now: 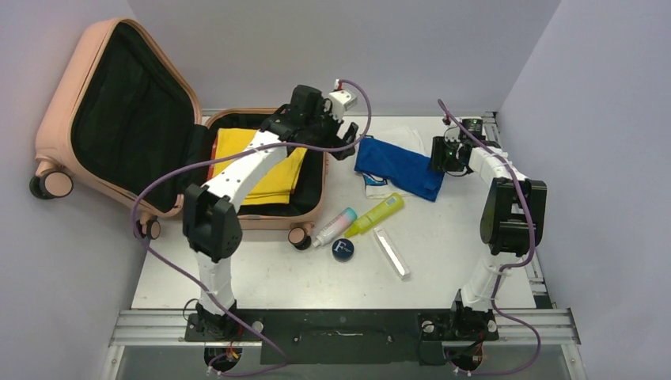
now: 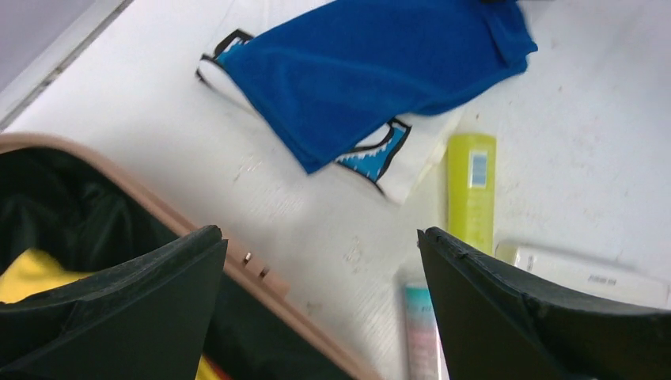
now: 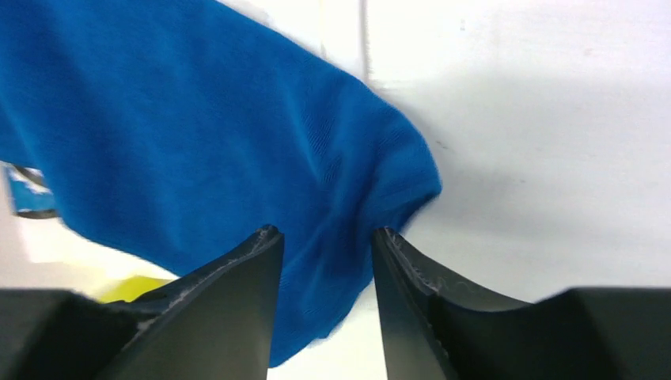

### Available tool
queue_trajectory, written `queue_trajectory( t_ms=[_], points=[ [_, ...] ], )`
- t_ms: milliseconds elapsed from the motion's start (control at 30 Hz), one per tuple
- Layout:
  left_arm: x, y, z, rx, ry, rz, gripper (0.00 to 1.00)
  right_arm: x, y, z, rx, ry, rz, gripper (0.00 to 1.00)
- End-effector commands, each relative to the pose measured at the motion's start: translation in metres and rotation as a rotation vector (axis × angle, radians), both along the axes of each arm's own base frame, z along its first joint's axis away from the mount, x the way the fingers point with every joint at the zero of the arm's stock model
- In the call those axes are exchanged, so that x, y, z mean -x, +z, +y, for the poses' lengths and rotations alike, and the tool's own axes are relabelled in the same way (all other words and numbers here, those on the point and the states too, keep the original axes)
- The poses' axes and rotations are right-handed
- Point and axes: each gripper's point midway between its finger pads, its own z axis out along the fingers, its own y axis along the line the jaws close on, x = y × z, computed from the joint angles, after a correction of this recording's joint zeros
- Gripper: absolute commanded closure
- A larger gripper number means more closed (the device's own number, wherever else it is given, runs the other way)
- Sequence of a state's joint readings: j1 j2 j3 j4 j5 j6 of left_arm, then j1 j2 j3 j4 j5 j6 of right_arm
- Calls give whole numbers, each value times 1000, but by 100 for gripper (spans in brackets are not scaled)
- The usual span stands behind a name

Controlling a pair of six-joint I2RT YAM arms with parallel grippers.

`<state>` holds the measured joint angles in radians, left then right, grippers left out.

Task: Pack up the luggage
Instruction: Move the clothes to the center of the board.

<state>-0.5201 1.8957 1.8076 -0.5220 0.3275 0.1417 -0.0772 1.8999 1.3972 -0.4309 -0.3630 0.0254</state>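
The salmon-pink luggage (image 1: 54, 127) lies open at the left, lid propped against the wall, with a yellow garment (image 1: 277, 180) in its lower half. My left gripper (image 1: 346, 147) hangs open over the table just right of the luggage rim (image 2: 237, 261), with nothing between its fingers. A blue cloth (image 1: 396, 166) lies on a white printed cloth (image 1: 376, 188). My right gripper (image 1: 440, 158) is at the blue cloth's right end. In the right wrist view its jaws stand apart, and the blue cloth (image 3: 198, 134) lies under and between them.
On the table in front of the luggage lie a yellow-green tube (image 1: 378, 214), a pink-and-teal tube (image 1: 334, 227), a round dark blue tin (image 1: 343, 250) and a long clear case (image 1: 392, 252). Grey walls close in the left, back and right.
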Motion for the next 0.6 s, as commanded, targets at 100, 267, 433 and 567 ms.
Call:
queue_trajectory(
  t_ms=[100, 267, 433, 567],
  points=[
    [7, -29, -68, 88, -103, 223, 4, 4, 41, -44, 292, 15, -109, 34],
    [3, -46, -78, 119, -95, 280, 4, 18, 77, -23, 333, 271, -197, 21],
    [-17, -60, -76, 104, -11, 299, 4, 39, 76, -1, 333, 451, -243, 18],
    [-36, -70, -73, 104, 37, 305, 4, 56, 71, 11, 307, 515, -248, 18]
  ],
)
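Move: From the left hand, the middle of the blue cloth lies about 17 cm to the right, 2 cm ahead and some 20 cm below. The white cloth under it is centred about 15 cm right and 5 cm ahead. The green bottle lies 10 cm right and 12 cm back, the toothpaste tube about 1 cm left and 16 cm back. From the right hand, the blue cloth's middle is about 11 cm left, level, and 5 cm below. Bring the open left gripper down about 8 cm and as far to the right, from beside the suitcase towards the blue cloth, tipping the fingers some 20 degrees further down; keep it open. Meanwhile open the right fingers wide at the cloth's right-hand end, easing about 3 cm right, then lift roughly 8 cm and draw back about 4, turning counter-clockwise as they come clear. ##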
